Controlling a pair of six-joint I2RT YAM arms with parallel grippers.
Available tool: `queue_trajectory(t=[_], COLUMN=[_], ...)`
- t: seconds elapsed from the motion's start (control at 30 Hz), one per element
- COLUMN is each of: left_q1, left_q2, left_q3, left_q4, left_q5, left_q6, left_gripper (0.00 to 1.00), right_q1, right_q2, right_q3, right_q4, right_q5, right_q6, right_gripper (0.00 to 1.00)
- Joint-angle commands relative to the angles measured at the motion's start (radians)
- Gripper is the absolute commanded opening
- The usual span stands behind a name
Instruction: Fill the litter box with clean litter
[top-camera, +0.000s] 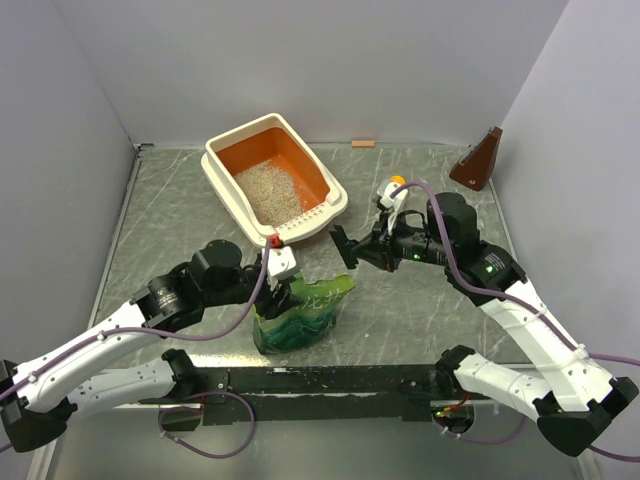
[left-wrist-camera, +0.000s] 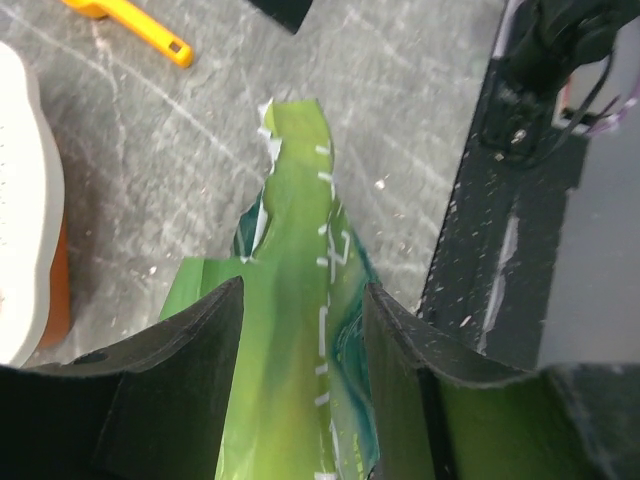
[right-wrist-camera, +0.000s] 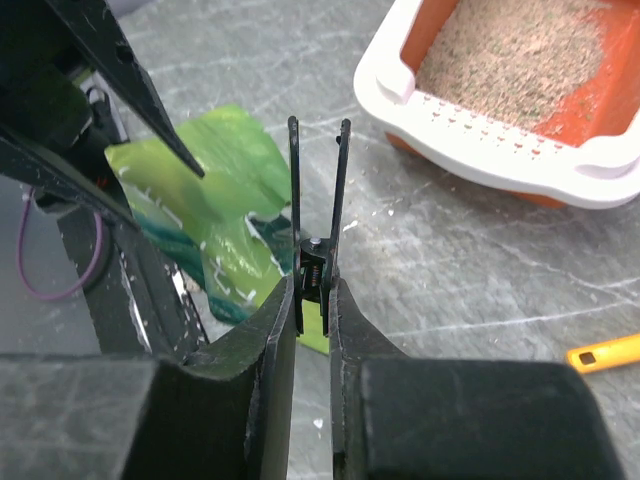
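The litter box (top-camera: 222, 180), cream rim and orange walls, lies at the back of the table, its slotted end (right-wrist-camera: 480, 150) toward the arms. Clean litter (top-camera: 270, 190) covers part of its floor (right-wrist-camera: 520, 45). A crinkled green bag (top-camera: 305, 315) stands in front of it. My left gripper (top-camera: 283, 288) is closing on the bag's upper part, the bag (left-wrist-camera: 295, 300) running between its fingers (left-wrist-camera: 303, 290). My right gripper (top-camera: 362, 250) is shut on a black spring clip (right-wrist-camera: 318, 190), held just right of the bag (right-wrist-camera: 225, 170) and above the table.
A yellow-orange scoop (left-wrist-camera: 130, 22) lies on the table beyond the bag, and its handle (right-wrist-camera: 605, 352) shows right of the clip. A brown wedge-shaped object (top-camera: 480, 160) stands at the back right. The black base rail (top-camera: 330, 380) runs along the near edge.
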Motion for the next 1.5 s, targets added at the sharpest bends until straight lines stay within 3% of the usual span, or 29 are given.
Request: queue_trajectory(t=[0.0,0.67,0.9,1.0,1.47], left_q1=[-0.045,-0.116,-0.116,-0.116,-0.122], left_q2=[-0.027,0.023,0.071,0.100,0.080], left_q3=[-0.035,-0.063,-0.066,-0.070,-0.078], left_q4=[-0.012,-0.079,-0.076,-0.072,-0.067], left_q5=[-0.134,-0.220,-0.215,-0.218,-0.209], left_q6=[0.047,0.036,0.027,0.022,0.001], left_gripper=[0.55,0.47,0.19,0.01,0.01], right_q1=[-0.007,0.042,0.077,0.077,0.077], right_q2=[0.005,0.132,0.146,0.142,0.226], right_q3=[0.056,0.168,0.152,0.132,0.088], right_q4=[-0.061,-0.215,-0.213,-0.199,-0.151], right_q5=[-0.042,-0.160,-0.190,-0.221,-0.331], right_q6=[-0.053,-0.188,-0.261,-0.313,-0.544], right_gripper=[0.00,0.00,0.00,0.00,0.00])
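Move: Below the left hand, whose fingers are half open, lies the folded top of the litter bag: about 8 cm down, its middle some 3 cm to the right and level fore and aft. The litter box lies about 30 cm ahead, 5 cm left and 18 cm below. From the right hand, already holding the black clip, the bag top is 6 cm back, 9 cm left and 13 cm down; the scoop is about 12 cm ahead, 11 cm right, 29 cm down. Sinking about 7 cm almost straight down, the left hand tips its fingers some 15 degrees further downward and, late in the descent, shuts them, pinching the folded bag top. The right hand keeps its hold on the clip and brings it down, left and back, about 6 cm in all, towards the bag top while swinging roughly 25 degrees counter-clockwise. ##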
